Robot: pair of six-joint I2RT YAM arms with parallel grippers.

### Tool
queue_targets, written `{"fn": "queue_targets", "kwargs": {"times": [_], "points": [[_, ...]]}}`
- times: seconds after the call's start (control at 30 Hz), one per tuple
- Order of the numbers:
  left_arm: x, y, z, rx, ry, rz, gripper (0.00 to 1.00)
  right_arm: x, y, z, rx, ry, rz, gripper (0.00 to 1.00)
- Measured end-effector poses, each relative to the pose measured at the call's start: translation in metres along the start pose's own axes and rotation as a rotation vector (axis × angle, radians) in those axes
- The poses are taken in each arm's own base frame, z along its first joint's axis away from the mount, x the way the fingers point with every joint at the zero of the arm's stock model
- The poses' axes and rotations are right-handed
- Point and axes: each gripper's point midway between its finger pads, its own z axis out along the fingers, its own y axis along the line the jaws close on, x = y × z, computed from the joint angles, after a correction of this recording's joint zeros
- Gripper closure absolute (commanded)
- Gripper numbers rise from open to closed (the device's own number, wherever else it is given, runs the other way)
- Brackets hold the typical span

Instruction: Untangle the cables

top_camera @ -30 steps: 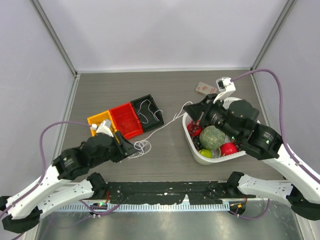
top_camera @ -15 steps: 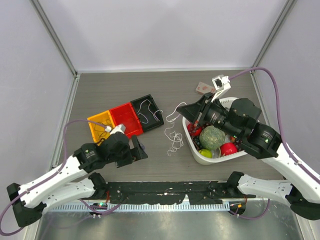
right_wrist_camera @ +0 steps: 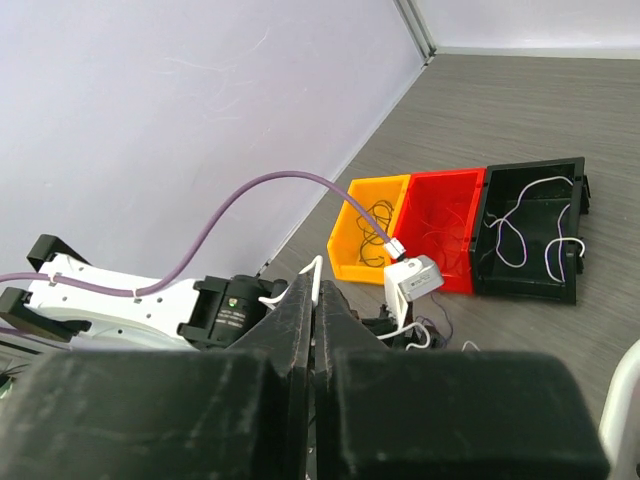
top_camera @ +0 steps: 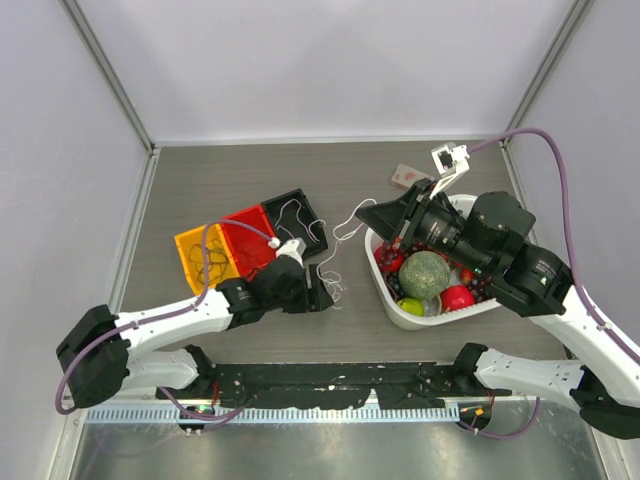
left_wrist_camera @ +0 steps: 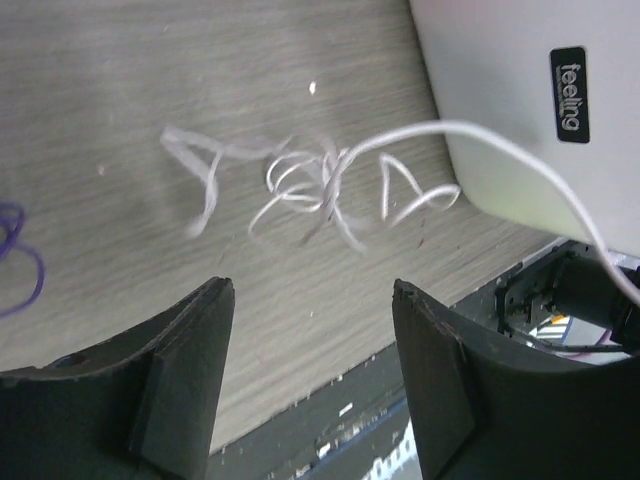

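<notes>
A small tangle of white cable [left_wrist_camera: 318, 187] hangs above the table just ahead of my left gripper [left_wrist_camera: 310, 292]. That gripper is open and holds nothing. One white strand rises from the tangle past the basket wall to my right gripper [right_wrist_camera: 316, 292], which is shut on the white cable [right_wrist_camera: 318, 268]. From above, the tangle [top_camera: 335, 285] sits by the left gripper [top_camera: 322, 296]. The right gripper [top_camera: 361, 214] hangs above the table left of the basket. A thin purple cable [left_wrist_camera: 18, 262] loops at the left edge. More white cable [top_camera: 297, 222] lies in the black bin, and dark cable [top_camera: 210, 262] in the orange bin.
Orange [top_camera: 190, 245], red [top_camera: 245, 232] and black [top_camera: 312, 212] bins stand in a row left of centre. A white basket [top_camera: 384, 292] of fruit sits under the right arm. A small pink card [top_camera: 408, 177] lies behind it.
My left gripper let go of the white tangle, opened, and the arm swung right toward the table's middle. The tangle slid right toward the basket. The right gripper stayed shut on its strand.
</notes>
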Motion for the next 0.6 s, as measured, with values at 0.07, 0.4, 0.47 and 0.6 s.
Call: {"fn": "queue_targets", "kwargs": {"times": [0.07, 0.4, 0.47, 0.6], "points": [[-0.004, -0.004, 0.009, 0.029, -0.029, 0.021, 0.39, 0.0, 0.0, 0.001, 0.001, 0.001, -0.002, 0.99], [-0.01, 0.0, 0.042, 0.002, -0.075, 0.058, 0.7, -0.002, 0.001, 0.002, 0.0, -0.001, -0.01, 0.99], [-0.01, 0.005, 0.048, -0.024, -0.075, 0.064, 0.79, -0.002, 0.001, 0.002, 0.001, -0.001, -0.01, 0.99], [-0.009, 0.014, 0.058, -0.089, -0.056, 0.075, 0.87, -0.008, 0.004, 0.003, 0.0, -0.008, -0.013, 0.99]]}}
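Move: The bunched lower part of the hanging white cable lies some 4 cm ahead of the left hand, 2 cm to its right and 5 cm below. From that hand, the purple cable is about 9 cm to the left, 1 cm back and 8 cm down; the fruit basket is 25 cm to the right and 5 cm ahead. For the right hand, which holds the cable's upper end, the bunch is roughly 36 cm below, 6 cm left and 1 cm ahead. The left hand sinks and reaches forward, about 4 cm each, closing on the white bunch the right holds up. ##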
